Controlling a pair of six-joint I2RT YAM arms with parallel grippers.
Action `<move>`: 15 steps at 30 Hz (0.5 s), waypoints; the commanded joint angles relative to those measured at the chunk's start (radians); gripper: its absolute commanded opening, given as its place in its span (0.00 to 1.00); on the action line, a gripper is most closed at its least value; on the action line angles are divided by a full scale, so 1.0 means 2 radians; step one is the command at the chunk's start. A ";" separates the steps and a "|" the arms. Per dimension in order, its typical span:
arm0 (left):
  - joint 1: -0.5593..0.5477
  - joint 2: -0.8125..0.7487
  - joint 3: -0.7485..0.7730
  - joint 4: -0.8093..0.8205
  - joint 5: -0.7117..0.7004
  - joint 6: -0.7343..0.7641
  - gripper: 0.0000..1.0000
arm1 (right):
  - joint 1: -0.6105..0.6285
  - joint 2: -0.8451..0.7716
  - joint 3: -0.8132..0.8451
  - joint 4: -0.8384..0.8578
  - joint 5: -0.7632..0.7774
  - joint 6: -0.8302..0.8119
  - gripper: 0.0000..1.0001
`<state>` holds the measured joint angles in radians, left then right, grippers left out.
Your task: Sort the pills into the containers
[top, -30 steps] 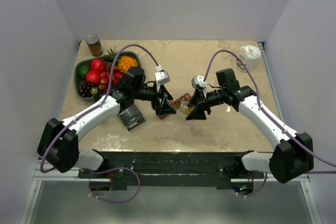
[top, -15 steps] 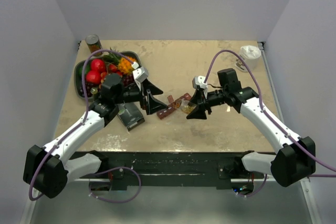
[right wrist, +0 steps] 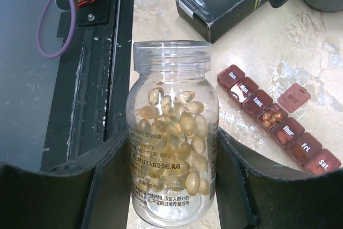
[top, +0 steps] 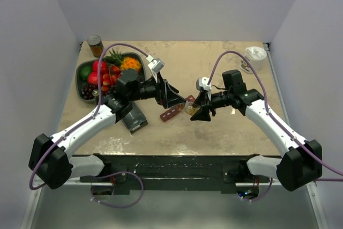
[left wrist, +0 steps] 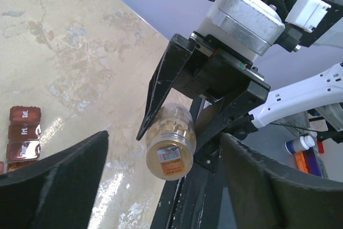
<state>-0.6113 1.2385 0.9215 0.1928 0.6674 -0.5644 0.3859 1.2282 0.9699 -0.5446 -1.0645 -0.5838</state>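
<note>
The pills are yellowish capsules inside a clear bottle (right wrist: 172, 132) whose mouth has no cap. My right gripper (right wrist: 172, 191) is shut on that bottle, holding it tilted above the table (top: 191, 109). In the left wrist view the bottle (left wrist: 170, 146) shows mouth-first between the right arm's black fingers. My left gripper (left wrist: 166, 186) is open just left of the bottle (top: 177, 99), with nothing in it. The containers (right wrist: 278, 119) are a dark red day-labelled strip lying on the table (top: 170, 114), below the two grippers. One compartment (right wrist: 271, 116) stands open with a few pills inside.
A black box (top: 134, 117) lies under the left arm. At the back left stands a dark fruit bowl (top: 80, 71), with a tin can (top: 96, 45) behind it. A white cup (top: 255, 54) sits in the back right corner.
The left arm pulled back to the left, then swung in again, and its open gripper now sits close to the bottle. The right arm and bottle have stayed put.
</note>
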 commanded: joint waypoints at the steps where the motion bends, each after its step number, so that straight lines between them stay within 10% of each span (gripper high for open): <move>1: -0.007 0.022 0.023 -0.011 -0.015 -0.022 0.79 | 0.000 -0.008 0.001 0.018 -0.004 -0.003 0.03; 15: -0.020 0.043 0.033 -0.037 0.018 0.000 0.68 | 0.000 -0.010 0.000 0.018 -0.002 -0.003 0.03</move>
<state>-0.6441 1.3190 0.9409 0.1352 0.6662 -0.5831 0.3859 1.2282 0.9623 -0.5446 -1.0561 -0.5838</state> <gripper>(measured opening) 0.684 0.551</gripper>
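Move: The capped end of the clear pill bottle, held in my right hand, lies about 4 cm below my open left hand, some 3 cm to its right and roughly 1 cm back. The pill organizer is on the table about 24 cm below, some 3 cm ahead and 2 cm left of my left hand; the black box is some 23 cm left of it and about level with it. From my right hand, the bottle's lid is roughly 5 cm left and 2 cm higher. I bring my left hand down about 3 cm and a little to the right onto the lid end of the bottle, dipping the fingertips slightly. On the way I narrow the wide-open fingers by about a quarter, so they come to straddle the lid; then the hand all but stops. My right hand stays put and keeps its grip on the bottle. ##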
